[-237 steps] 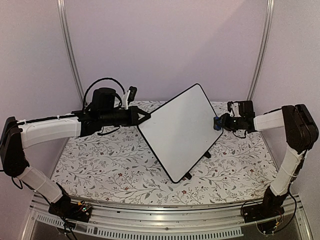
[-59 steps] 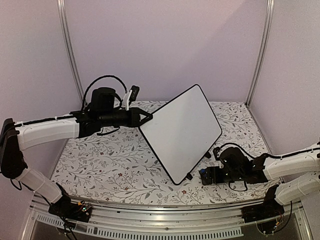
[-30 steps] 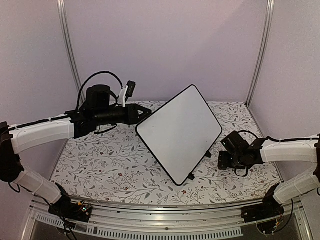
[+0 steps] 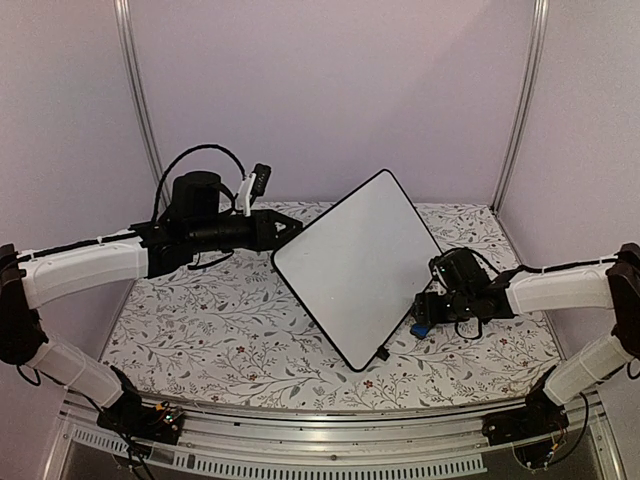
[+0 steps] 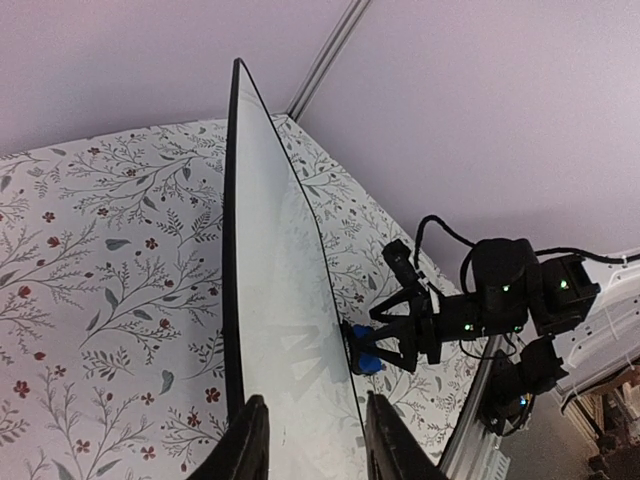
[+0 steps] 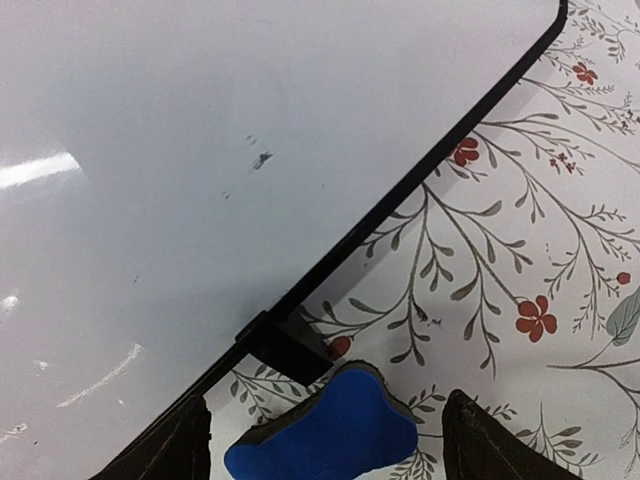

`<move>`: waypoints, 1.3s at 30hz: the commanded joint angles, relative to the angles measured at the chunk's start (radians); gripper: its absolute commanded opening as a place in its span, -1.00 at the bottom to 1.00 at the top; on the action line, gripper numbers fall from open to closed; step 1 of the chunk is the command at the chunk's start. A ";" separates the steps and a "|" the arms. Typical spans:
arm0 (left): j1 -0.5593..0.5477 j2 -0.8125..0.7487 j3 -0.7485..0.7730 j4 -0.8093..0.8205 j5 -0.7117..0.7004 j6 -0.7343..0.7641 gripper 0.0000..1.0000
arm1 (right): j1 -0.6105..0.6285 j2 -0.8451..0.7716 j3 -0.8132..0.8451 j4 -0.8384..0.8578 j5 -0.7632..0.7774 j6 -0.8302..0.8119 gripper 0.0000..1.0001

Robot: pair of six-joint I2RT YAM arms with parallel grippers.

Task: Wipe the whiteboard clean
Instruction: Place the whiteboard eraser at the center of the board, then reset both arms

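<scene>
The whiteboard [image 4: 360,265] stands tilted on its lower right edge on the table, its white face blank in the top view. My left gripper [image 4: 290,232] is partly open at its left corner; in the left wrist view the fingers [image 5: 250,445] straddle the board [image 5: 270,300], seen edge-on. My right gripper [image 4: 422,318] sits low by the board's lower right edge, open around the blue eraser [image 4: 420,328]. The right wrist view shows the eraser [image 6: 330,435] between the fingers, just off the rim near a black foot [image 6: 290,348]. Faint specks [image 6: 262,159] mark the board [image 6: 200,150].
A floral cloth [image 4: 220,320] covers the table. A metal rail [image 4: 300,462] runs along the near edge with both arm bases on it. Purple walls and two slanted metal posts [image 4: 140,110] close in the back and sides.
The right gripper came down from the board's right corner to the table front, then rose and moved left to the lower right edge. The left arm drew the board slightly left.
</scene>
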State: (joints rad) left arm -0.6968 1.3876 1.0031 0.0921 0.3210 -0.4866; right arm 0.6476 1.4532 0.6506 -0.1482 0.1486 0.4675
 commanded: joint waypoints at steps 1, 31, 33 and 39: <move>-0.010 -0.013 -0.011 0.018 -0.010 0.003 -0.33 | 0.000 -0.062 -0.009 0.026 -0.041 -0.030 0.56; -0.038 -0.549 -0.187 -0.321 -0.573 0.149 0.99 | 0.000 -0.549 0.281 -0.561 0.369 -0.155 0.98; -0.038 -0.594 -0.231 -0.317 -0.582 0.180 0.99 | 0.000 -0.579 0.262 -0.577 0.407 -0.130 0.98; -0.040 -0.669 -0.317 -0.281 -0.605 0.181 0.99 | 0.000 -0.681 0.225 -0.561 0.446 -0.112 0.98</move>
State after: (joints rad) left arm -0.7219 0.7536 0.7284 -0.2119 -0.2379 -0.3363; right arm 0.6476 0.8257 0.8902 -0.6926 0.5343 0.3363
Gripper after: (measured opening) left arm 0.996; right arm 0.989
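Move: The eraser sits between the right hand's parted fingers, on the table and practically at the hand point, about 1 cm nearer the base and 1 cm lower. The stand's clip is some 3 cm ahead and 1 cm left; the leaning whiteboard's middle lies roughly 13 cm left and 12 cm up. From the left hand, at the board's upper-left edge, that middle is about 12 cm right, 2 cm back and 10 cm down; the eraser about 26 cm right, 4 cm back, 24 cm down. The eraser comes free as the right fingers open fully and the hand climbs about 20 cm straight off it, tipping upward, then draws off right, away from the board. The whiteboard's upper-left edge is let go too: the left fingers spread wide and the hand backs off left some 15 cm, turning counter-clockwise, first rising, then sinking and easing back. ##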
